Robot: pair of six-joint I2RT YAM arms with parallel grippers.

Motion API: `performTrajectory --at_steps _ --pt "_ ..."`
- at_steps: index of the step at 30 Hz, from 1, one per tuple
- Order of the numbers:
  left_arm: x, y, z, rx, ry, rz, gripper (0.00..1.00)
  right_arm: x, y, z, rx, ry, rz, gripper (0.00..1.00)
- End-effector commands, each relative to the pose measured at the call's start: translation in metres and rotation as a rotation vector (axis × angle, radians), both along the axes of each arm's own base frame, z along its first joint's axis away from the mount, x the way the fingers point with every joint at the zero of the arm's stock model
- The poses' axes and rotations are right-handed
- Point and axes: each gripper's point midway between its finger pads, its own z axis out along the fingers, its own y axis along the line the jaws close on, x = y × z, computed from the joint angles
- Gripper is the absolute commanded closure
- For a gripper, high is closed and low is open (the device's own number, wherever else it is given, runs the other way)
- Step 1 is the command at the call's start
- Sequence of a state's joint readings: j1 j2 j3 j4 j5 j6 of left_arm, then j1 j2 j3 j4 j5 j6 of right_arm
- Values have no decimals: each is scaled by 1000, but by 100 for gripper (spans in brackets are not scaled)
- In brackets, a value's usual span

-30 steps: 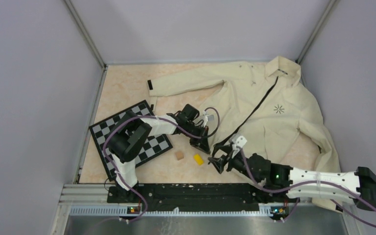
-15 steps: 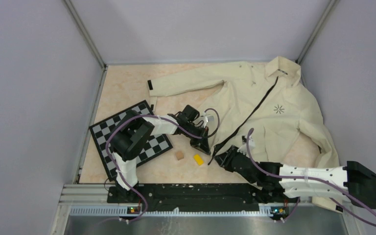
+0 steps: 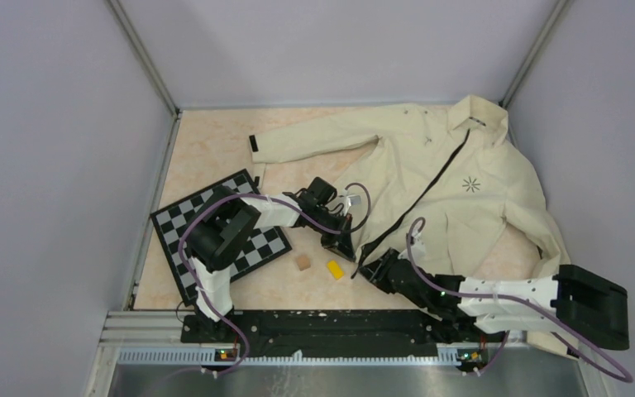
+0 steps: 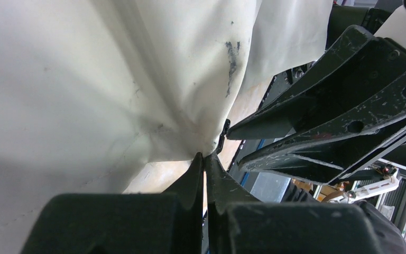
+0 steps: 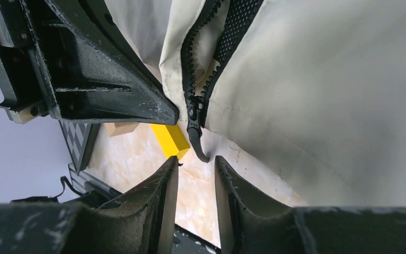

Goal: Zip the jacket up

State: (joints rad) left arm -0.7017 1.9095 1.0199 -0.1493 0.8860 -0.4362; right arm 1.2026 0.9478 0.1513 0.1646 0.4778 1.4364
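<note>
The cream jacket (image 3: 479, 211) lies spread at the back right of the table, its dark zipper (image 3: 432, 184) unjoined along the front. My left gripper (image 3: 343, 248) is shut on the jacket's bottom hem corner (image 4: 190, 132), and the fabric bunches at its fingertips (image 4: 196, 165). My right gripper (image 3: 368, 269) sits just right of it. In the right wrist view that gripper (image 5: 195, 160) stands narrowly open, with the black zipper pull (image 5: 194, 135) hanging just ahead of the gap and nothing between the fingers. The zipper teeth (image 5: 206, 47) part above the slider.
A checkerboard (image 3: 215, 231) lies at the left under the left arm. A small wooden block (image 3: 303, 262) and a yellow block (image 3: 334, 269) sit on the table just left of both grippers. The yellow block (image 5: 170, 138) is close to my right gripper's left finger. Grey walls enclose the table.
My right arm has rolled its wrist and pushed the gripper closer to the jacket's hem and zipper end, and its jaws have narrowed. The left gripper has kept its hold and not moved.
</note>
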Motion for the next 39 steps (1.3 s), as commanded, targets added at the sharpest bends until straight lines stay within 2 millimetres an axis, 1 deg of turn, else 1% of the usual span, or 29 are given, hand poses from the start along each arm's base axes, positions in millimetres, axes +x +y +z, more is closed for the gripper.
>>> performTrajectory --at_steps 1,14,17,22,27,31,35,36,37,38,39 --pt "1 -1 4 -32 -12 -9 100 5 16 11 83 -12 10 69" --pt "0 -1 4 -34 -12 -12 100 9 24 -1 53 -5 22 69" --pt "0 -1 4 -34 -12 -12 100 10 29 0 56 -5 32 69" --pt "0 -1 4 -34 -13 -13 100 11 29 -3 53 2 24 70" --pt "0 -1 3 -31 -13 -10 100 12 35 0 57 -3 32 70" --pt "0 0 2 -28 -11 -10 100 13 38 -2 57 6 34 75" --pt "0 0 2 -29 -13 -11 100 13 36 -3 56 14 26 78" --pt "0 0 2 -29 -13 -11 100 13 35 -3 53 17 22 81" --pt "0 0 2 -28 -14 -10 100 13 35 -2 56 22 17 88" --pt "0 0 2 -26 -17 -9 100 13 34 -2 55 41 1 97" --pt "0 1 1 -21 -19 -8 100 12 31 -4 45 87 -32 100"
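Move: The zipper pull hangs just off the right hand's open fingertips, about 2 cm to the left, 1 cm ahead and 2 cm lower. The left gripper's fingertips, at the jacket's bottom edge, are some 4 cm ahead and 4 cm left of the right hand at about its height. The yellow block lies about 7 cm left, 1 cm ahead and 3 cm below. From the left hand the pull is roughly 3 cm back, 2 cm right and 2 cm down. The right fingertips pinch the zipper pull: starting part-open, the hand eases left and down, a little over 2 cm each way, until the tab sits between the pads, then closes nearly shut on it. The wrist hardly turns. The left gripper stays shut and still, keeping its hold on the jacket's bottom edge beside the slider. ##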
